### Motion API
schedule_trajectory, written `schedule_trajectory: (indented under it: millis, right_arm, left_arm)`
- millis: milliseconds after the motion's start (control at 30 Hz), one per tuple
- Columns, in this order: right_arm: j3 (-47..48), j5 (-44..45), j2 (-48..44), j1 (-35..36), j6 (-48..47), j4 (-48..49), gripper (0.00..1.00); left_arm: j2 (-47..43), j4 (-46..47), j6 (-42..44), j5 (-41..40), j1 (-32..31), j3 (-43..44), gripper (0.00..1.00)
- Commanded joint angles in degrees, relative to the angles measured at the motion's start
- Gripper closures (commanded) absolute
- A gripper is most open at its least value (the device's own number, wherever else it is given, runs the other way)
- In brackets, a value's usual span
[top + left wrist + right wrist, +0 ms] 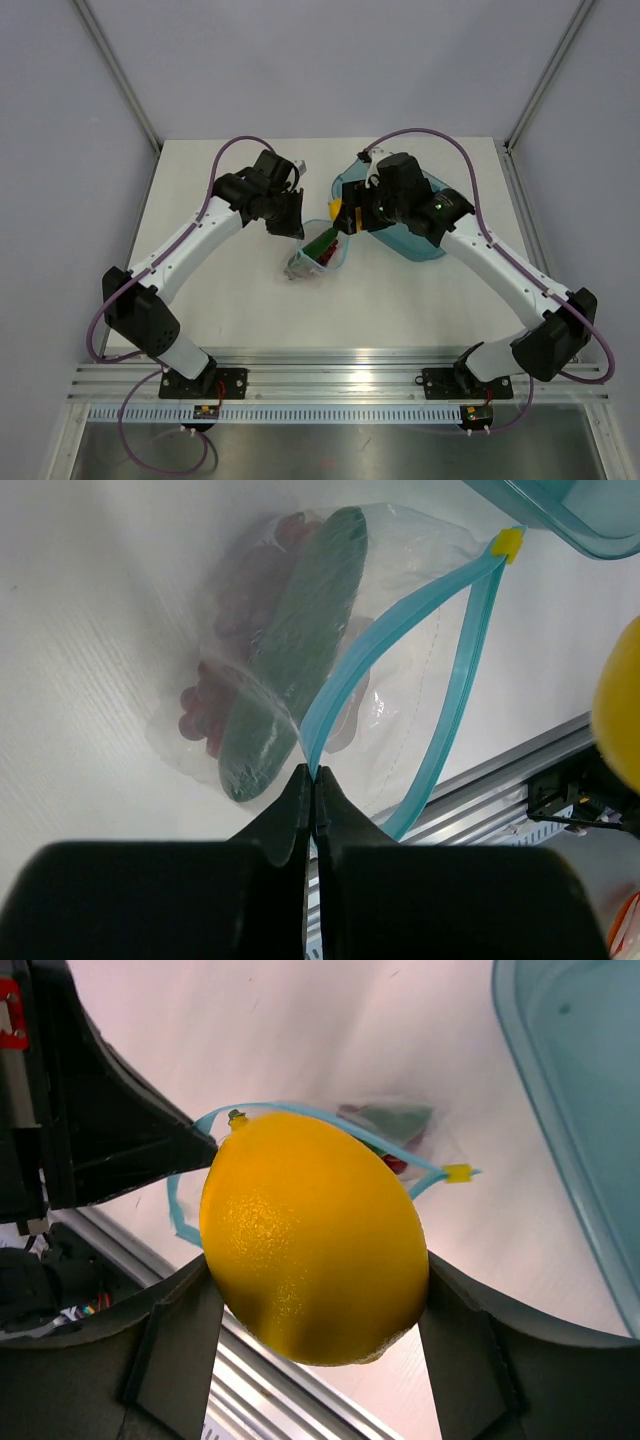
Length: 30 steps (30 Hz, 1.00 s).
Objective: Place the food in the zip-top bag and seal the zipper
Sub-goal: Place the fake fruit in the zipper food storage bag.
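The clear zip-top bag (400, 670) lies mid-table with its mouth open; it also shows from above (305, 262). Inside it are the dark green cucumber (300, 640) and the dark red grapes (225, 630). My left gripper (313, 776) is shut on one side of the light blue zipper (385, 635) and holds that edge up. A yellow slider (508, 543) sits at the strip's end. My right gripper (315, 1300) is shut on the yellow lemon (312, 1235), held above the bag's mouth; the lemon also shows in the top view (335, 208).
The teal translucent tray (425, 240) lies at the back right, partly under my right arm; its corner shows in the right wrist view (570, 1080). The aluminium rail (330, 375) runs along the table's near edge.
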Motion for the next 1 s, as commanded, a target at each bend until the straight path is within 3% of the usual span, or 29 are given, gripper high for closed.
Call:
schedule_trajectory:
  millis: [0, 233, 767, 967]
  right_arm:
    - [-0.32, -1.95, 0.52, 2.11, 1.8, 0.22, 0.43]
    - [-1.47, -6.35, 7.29, 4.92, 3.03, 3.66, 0.42]
    - [0.37, -6.97, 14.14, 5.45, 2.94, 3.75, 0.38]
    - [0.82, -5.75, 15.56, 5.63, 4.08, 3.92, 0.26]
  left_arm:
    - [-0.33, 3.04, -0.71, 1.75, 0.32, 0.82, 1.0]
    - [-0.15, 3.48, -1.41, 2.72, 0.32, 0.65, 1.0]
    - [-0.68, 5.33, -1.59, 6.5, 0.41, -0.06, 1.0]
    - [-0.94, 5.24, -0.89, 7.29, 0.41, -0.5, 1.0]
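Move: The yellow fruit is already held in the right fingers. The open bag mouth it is bound for lies about 10 cm below that hand, some 5 cm to its left and 2 cm back. From that hand, the cucumber inside the bag is about 7 cm left, 4 cm ahead and 18 cm down; the tray's middle is roughly 17 cm ahead, 13 cm right and 22 cm below. The left hand pinches the rim, with the mouth's middle 6 cm to its right, level fore and aft, 5 cm down. The yellow fruit is carried left and slightly back over the bag mouth, then lowered into it, some 11 cm down in all and about 6 cm left, with a short pause partway. The right hand tips about 15 degrees steeper and keeps its grip; the left keeps the rim pinched, easing 1.5 cm to its right late on. ##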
